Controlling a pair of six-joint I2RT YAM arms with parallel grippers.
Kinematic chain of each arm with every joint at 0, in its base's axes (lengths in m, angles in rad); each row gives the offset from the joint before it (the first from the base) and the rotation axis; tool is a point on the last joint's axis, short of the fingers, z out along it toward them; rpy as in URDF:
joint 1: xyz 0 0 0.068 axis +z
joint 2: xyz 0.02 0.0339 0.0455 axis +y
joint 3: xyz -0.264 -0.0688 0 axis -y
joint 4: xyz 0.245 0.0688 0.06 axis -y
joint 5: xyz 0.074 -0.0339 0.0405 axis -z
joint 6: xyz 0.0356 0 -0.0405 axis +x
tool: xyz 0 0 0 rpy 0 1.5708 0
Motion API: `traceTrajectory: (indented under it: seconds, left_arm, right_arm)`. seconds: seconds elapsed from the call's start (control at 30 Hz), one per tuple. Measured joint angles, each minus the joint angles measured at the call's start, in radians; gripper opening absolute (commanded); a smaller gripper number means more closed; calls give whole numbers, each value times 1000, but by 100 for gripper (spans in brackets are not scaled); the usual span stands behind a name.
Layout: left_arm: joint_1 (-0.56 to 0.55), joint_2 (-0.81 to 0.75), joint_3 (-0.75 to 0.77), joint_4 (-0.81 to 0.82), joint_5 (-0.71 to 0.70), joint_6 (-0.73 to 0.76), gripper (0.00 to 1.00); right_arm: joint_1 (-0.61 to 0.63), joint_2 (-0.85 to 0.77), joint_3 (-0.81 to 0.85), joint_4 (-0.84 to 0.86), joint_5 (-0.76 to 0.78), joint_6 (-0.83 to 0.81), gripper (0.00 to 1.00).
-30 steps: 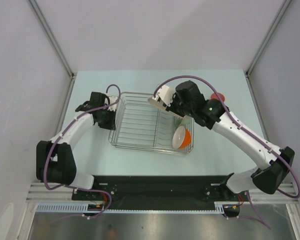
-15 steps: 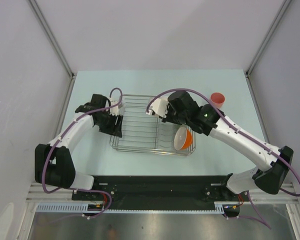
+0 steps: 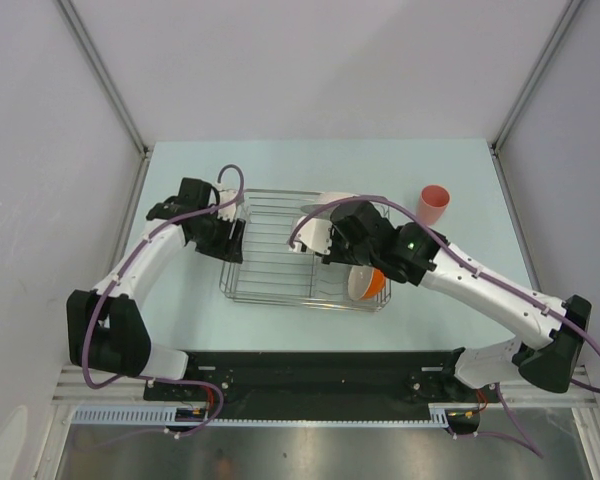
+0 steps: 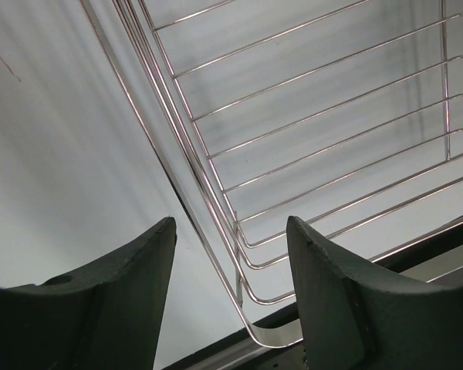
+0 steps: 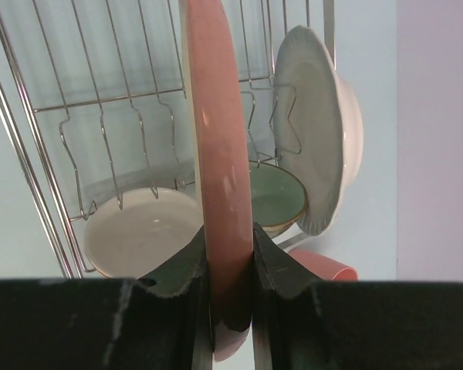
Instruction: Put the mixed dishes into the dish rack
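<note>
My right gripper [image 5: 230, 239] [image 3: 330, 242] is shut on the near edge of the salmon-pink plate [image 5: 216, 139] [image 3: 314, 234], holding it upright and edge-on over the dish rack [image 3: 265, 270] [image 5: 31, 154]. Beyond it the white plate [image 5: 318, 131] stands on edge, with the grey-green bowl [image 5: 276, 199] behind it. The orange bowl with white inside [image 5: 139, 231] [image 3: 366, 280] leans at the rack's near right corner. My left gripper [image 4: 231, 223] [image 3: 228, 236] is open, its fingers on either side of the rack's left rim wire [image 4: 204, 162], holding nothing.
The salmon-pink cup [image 3: 433, 205] [image 5: 324, 266] lies on the table to the right of the rack. Upright wire tines [image 5: 123, 154] line the rack floor. Grey side walls [image 3: 40, 150] close in the table on both sides.
My left gripper has opened at the rack's left rim. My right arm has carried the salmon-pink plate from the rack's far edge down toward its middle.
</note>
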Motion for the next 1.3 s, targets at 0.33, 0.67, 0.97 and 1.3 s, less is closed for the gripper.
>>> traceTrajectory:
  seconds: [0.33, 0.67, 0.97, 1.3]
  left_arm:
    - [1, 0, 14, 5, -23, 11, 64]
    - [19, 1, 24, 15, -23, 25, 63]
    - [63, 5, 24, 22, -22, 40, 63]
    - [82, 5, 26, 22, -22, 55, 63]
  right_arm:
    - [6, -14, -56, 47, -24, 0, 0]
    - [18, 51, -64, 80, 9, -48, 0]
    - [17, 150, -71, 104, 42, -48, 0]
    - [-41, 156, -70, 116, 12, 60, 66]
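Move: The right hand holds the pink plate on edge; its place in the middle of the dish rack lies about 3 cm ahead, 5 cm left and 17 cm below. From that hand the orange bowl is some 5 cm back and 9 cm right, the green bowl 3 cm ahead and 9 cm right, both about 20 cm down. For the empty left hand, the plate's place is roughly 16 cm right, 1 cm ahead, 4 cm lower. Right hand lowers the pink plate about 7 cm and forward into the rack, fingers opening; left eases leftward. ##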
